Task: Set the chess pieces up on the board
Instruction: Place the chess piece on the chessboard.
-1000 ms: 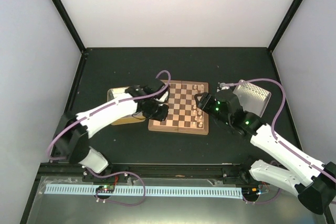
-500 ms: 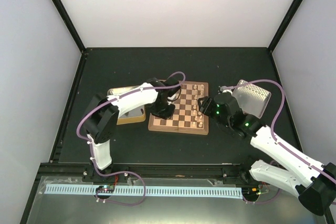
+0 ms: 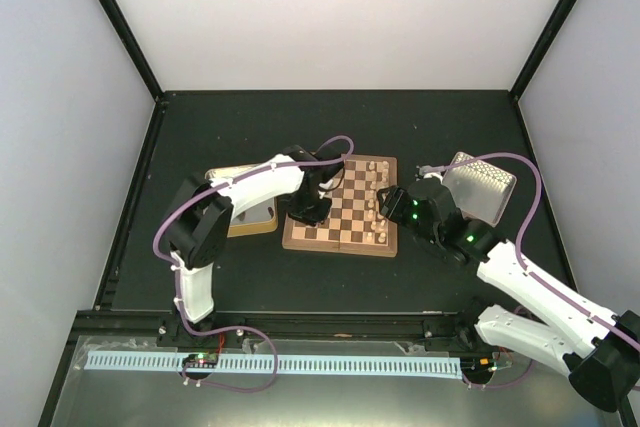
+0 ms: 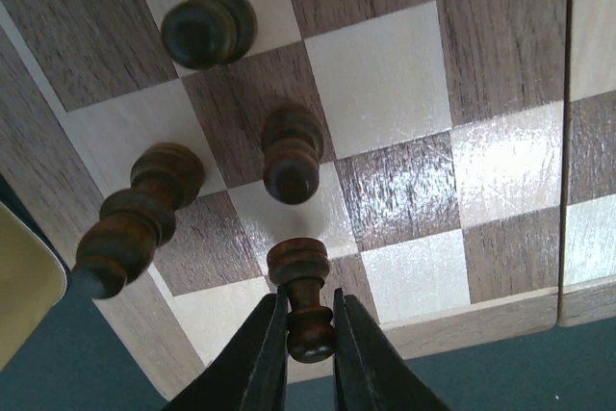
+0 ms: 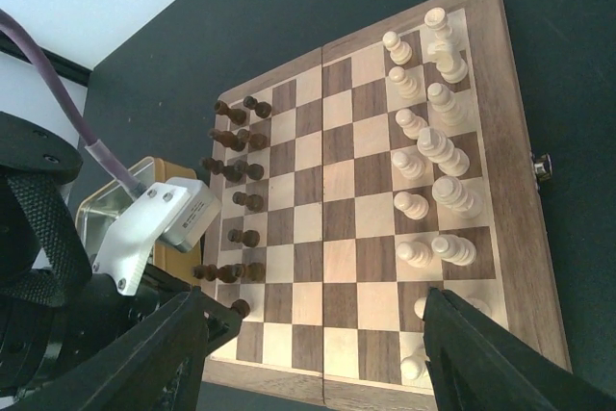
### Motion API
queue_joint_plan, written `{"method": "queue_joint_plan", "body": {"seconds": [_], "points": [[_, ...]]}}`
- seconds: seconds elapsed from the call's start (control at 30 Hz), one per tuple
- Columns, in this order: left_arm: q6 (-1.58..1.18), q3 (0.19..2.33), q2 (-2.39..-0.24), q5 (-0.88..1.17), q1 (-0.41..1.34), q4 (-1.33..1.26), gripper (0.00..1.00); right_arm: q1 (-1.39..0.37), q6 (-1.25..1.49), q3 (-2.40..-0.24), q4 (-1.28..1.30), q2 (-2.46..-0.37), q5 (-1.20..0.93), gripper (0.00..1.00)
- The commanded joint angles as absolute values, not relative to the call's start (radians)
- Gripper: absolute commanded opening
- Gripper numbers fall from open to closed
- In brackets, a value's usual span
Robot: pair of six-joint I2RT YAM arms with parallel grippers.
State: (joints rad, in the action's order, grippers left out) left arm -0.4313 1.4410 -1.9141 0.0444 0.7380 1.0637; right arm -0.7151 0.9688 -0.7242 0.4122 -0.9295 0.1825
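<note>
The board [image 3: 340, 239] lies mid-table, dark chess pieces [image 5: 236, 201] along its left side and cream chess pieces [image 5: 433, 153] along its right. My left gripper [image 4: 310, 336] hangs over the board's near left corner [image 3: 305, 210], shut on a dark pawn [image 4: 306, 303] by its head and neck. The pawn's base points at the corner squares; whether it touches them I cannot tell. Three other dark pieces [image 4: 292, 153] stand just beyond it. My right gripper [image 5: 318, 320] is open above the board's right side [image 3: 386, 197], with nothing between its fingers.
A yellowish tin [image 3: 250, 219] sits against the board's left edge, under the left arm. A silvery perforated tray [image 3: 482, 182] stands to the right of the board, behind the right arm. The dark table mat [image 3: 250, 127] runs to black frame posts.
The left arm has all but stopped, holding the dark pawn over the board's near left corner. The right gripper has barely shifted.
</note>
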Motion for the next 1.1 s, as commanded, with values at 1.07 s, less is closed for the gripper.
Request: {"method": "queue_joint_plan", "body": {"seconds": [1.07], "points": [[-0.450, 1.401, -1.607, -0.005, 0.706, 1.018, 0.51, -0.708, 0.899, -0.657, 0.394, -0.861, 0.151, 0.67]]}}
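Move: The square for the brown pawn still held in the left gripper lies directly below that hand, about 3 cm down. The next pawn stands some 3 cm farther out, with another about 5 cm out, both level with it sideways; a tall brown piece is 3 cm ahead and 3 cm to its left. From the right gripper, the square is about 14 cm left, 2 cm back and 15 cm down. Ease the left gripper down just under 1 cm to set the held pawn on its light square, second from the board's near edge. Hold there while the fingers part slightly and let go of its head, then lift straight up about 6.5 cm, opening to half width and letting the fingertips swing some 10 degrees forward and right. ##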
